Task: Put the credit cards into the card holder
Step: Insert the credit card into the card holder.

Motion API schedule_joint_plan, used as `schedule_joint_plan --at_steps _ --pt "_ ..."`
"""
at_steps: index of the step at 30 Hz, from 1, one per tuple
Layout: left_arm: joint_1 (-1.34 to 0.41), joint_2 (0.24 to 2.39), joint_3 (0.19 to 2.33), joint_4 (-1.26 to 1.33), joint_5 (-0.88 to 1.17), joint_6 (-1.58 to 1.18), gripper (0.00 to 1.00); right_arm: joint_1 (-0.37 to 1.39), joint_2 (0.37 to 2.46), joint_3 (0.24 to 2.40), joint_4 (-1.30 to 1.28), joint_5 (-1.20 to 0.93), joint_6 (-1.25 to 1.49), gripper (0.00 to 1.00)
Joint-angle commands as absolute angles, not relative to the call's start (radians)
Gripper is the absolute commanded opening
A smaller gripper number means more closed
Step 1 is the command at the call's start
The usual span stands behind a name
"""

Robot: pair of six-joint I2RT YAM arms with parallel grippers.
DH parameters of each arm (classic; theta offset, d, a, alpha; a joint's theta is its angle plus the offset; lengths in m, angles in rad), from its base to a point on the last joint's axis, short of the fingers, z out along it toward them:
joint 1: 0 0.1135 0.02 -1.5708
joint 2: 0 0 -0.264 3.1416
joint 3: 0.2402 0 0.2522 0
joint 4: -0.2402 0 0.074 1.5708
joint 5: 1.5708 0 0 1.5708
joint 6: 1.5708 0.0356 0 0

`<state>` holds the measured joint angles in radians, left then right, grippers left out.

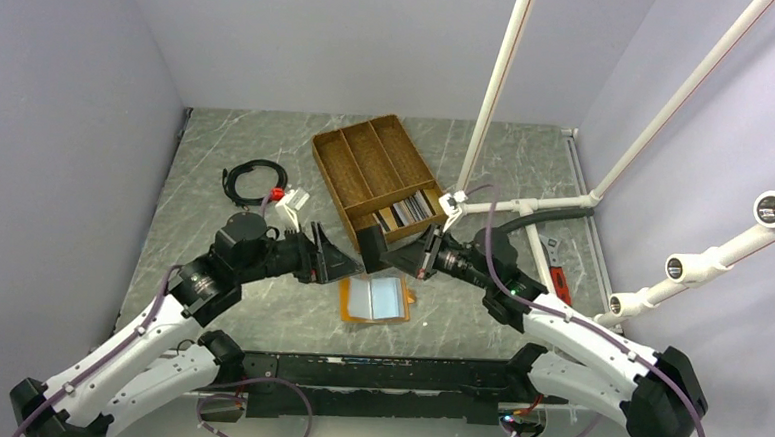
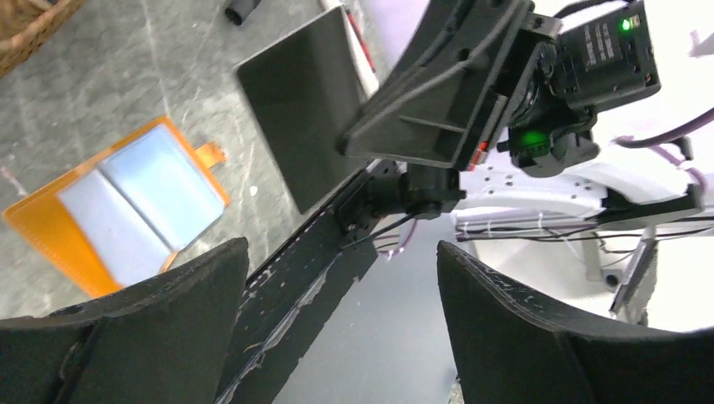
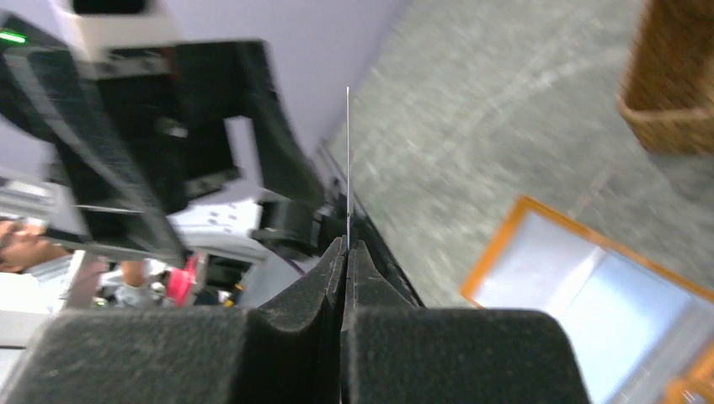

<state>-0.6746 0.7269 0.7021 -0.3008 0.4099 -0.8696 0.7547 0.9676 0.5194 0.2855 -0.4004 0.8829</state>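
Observation:
The card holder (image 1: 374, 298) lies open on the table, orange with pale blue-grey lining; it also shows in the left wrist view (image 2: 126, 206) and the right wrist view (image 3: 589, 295). My right gripper (image 1: 403, 257) is shut on a dark credit card (image 1: 372, 245) and holds it above the table, just behind the holder. The card is a flat dark rectangle in the left wrist view (image 2: 307, 118) and edge-on in the right wrist view (image 3: 347, 168). My left gripper (image 1: 346, 261) is open and empty, facing the card. More cards (image 1: 411, 211) lie in the tray.
The brown divided wicker tray (image 1: 367, 157) stands behind the grippers. A coiled black cable (image 1: 253, 179) lies at the back left. White pipes (image 1: 524, 204) and a red tool (image 1: 560, 285) are on the right.

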Motion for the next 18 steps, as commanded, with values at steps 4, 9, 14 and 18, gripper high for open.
schedule_joint_plan --at_steps 4,9,14,18 --pt "-0.67 0.719 0.639 -0.018 0.413 -1.022 0.87 0.753 0.914 0.538 0.634 -0.391 1.031 0.0" --pt "-0.67 0.753 0.573 0.366 0.492 -1.106 0.79 0.753 0.933 0.537 0.71 -0.412 1.071 0.0" --pt "-0.67 0.815 0.566 0.469 0.538 -1.137 0.56 0.753 0.925 0.504 0.766 -0.412 1.105 0.0" --pt "-0.67 0.806 0.561 0.447 0.504 -1.118 0.36 0.753 0.929 0.475 0.799 -0.416 1.13 0.0"
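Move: The black credit card is already pinched in the right fingers, its middle about 3 cm left, 2 cm ahead and 1 cm above that hand. From the open left hand it lies some 4 cm right, 3 cm ahead and 2 cm lower. The open card holder is 7 cm right of the left hand, level fore-and-aft, 21 cm below. The tray's card compartment lies about 21 cm ahead of the left hand, 13 cm right and 20 cm down. Keeping its pinch on the credit card, the right hand raises it nearly 10 cm almost straight up, tilting so the fingers swing upward about 20 degrees. The left hand rises some 6 cm and goes right towards the card, its fingertips also swinging up, and closes from wide to about half open around the card's near edge; touch can't be made out. ##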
